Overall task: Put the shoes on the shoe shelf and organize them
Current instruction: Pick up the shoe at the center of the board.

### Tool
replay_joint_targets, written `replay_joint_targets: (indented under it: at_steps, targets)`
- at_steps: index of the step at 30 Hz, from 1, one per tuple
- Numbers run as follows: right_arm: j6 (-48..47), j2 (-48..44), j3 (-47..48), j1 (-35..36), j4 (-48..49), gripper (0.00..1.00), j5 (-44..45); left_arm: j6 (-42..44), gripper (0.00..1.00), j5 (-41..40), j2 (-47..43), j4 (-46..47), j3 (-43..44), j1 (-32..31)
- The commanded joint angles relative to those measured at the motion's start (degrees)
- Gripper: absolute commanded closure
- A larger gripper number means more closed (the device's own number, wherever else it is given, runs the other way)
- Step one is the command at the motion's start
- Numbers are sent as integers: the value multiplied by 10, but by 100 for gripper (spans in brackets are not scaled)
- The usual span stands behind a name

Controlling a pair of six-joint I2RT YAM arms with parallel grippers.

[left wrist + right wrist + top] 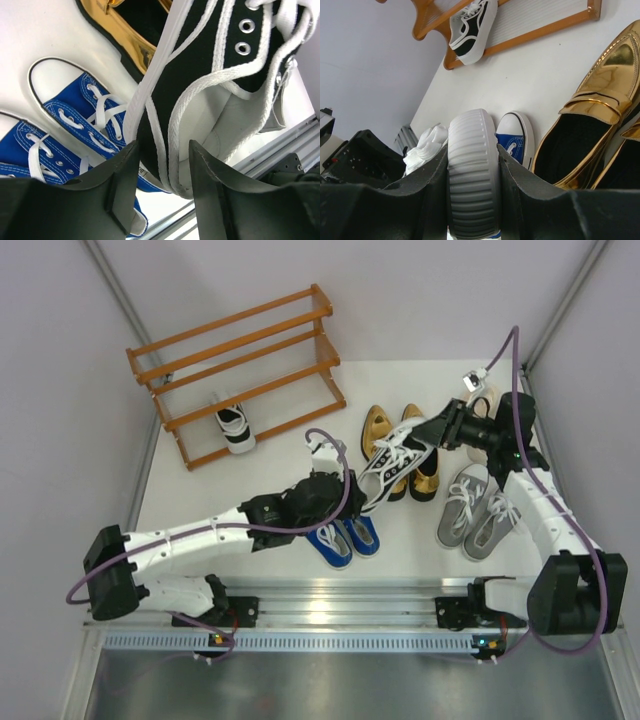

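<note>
A black-and-white sneaker (390,472) hangs in the air between both arms, above the blue sneakers (345,538). My right gripper (428,435) is shut on its toe, with the ribbed white sole (472,170) pressed between the fingers. My left gripper (163,150) is open around the heel, one finger against the black side (200,75) and one inside the white collar. The orange-brown shoe shelf (240,370) stands at the back left. The matching sneaker (235,425) sits on its lowest tier.
Gold loafers (378,430) lie just behind the held sneaker, partly under it. Grey sneakers (478,510) sit under the right forearm. A pale shoe (483,400) shows behind the right wrist. Walls close in on both sides.
</note>
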Motion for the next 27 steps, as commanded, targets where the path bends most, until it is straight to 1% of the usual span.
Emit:
replay_joint_targets:
  at_steps: [1,3,5,8,9,10,11,12,14,18,21,22,24,27]
  targets:
    - [13,-5,9,-7,50,100,-12,-30,52,-36,17,-41,31,-5]
    - [13,-3,9,-7,50,100,-13,-30,57,-36,25,-45,32,-5]
    - [11,-3,9,-7,53,100,-14,-25,57,-34,30,-46,32,-5]
    - [13,0,5,-7,63,100,-17,-7,64,-22,39,-45,39,-5]
    - [14,1,4,-7,65,100,-17,2,74,-18,44,-45,44,-6]
    - [13,2,4,-7,65,100,-20,19,79,-14,45,-45,46,-6]
    - [14,2,4,-7,68,100,-21,28,86,-9,45,-45,48,-7]
    - [13,2,2,-7,70,100,-22,33,100,-11,42,-45,52,-8]
    - [13,1,0,-7,78,100,-30,51,100,-10,36,-45,53,-8]
    - [12,0,-12,-7,91,100,-38,69,100,-6,-5,-46,46,-8]
    - [11,1,-16,-7,102,96,-50,73,100,-2,-37,-53,33,-8]
    - [9,3,-15,-7,106,91,-61,70,100,0,-44,-55,29,-8]
    - [10,4,-18,-7,112,86,-69,60,100,3,-62,-63,15,-9]
    - [7,4,-20,-7,121,68,-83,40,100,9,-80,-81,-4,-8]
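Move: The heel of the black-and-white shoe sits at the left gripper's half-open fingertips, about 1 cm ahead, 1 cm right and 2 cm lower. One blue shoe lies roughly 15 cm below that hand, some 4 cm ahead and 1 cm left; the gold pair is about 20 cm ahead, 14 cm right and equally low. The right gripper already holds the toe, with the heel some 15 cm back, 13 cm left and 6 cm below it. Sink the left gripper about 2 cm over the shoe's heel and close its fingers fully, pinching the thin heel rim. Then raise it some 3 cm while drawing it back and to the left. Keep the right gripper's hold on the toe, easing it about 1 cm back and left at the end with a slight counter-clockwise turn. ##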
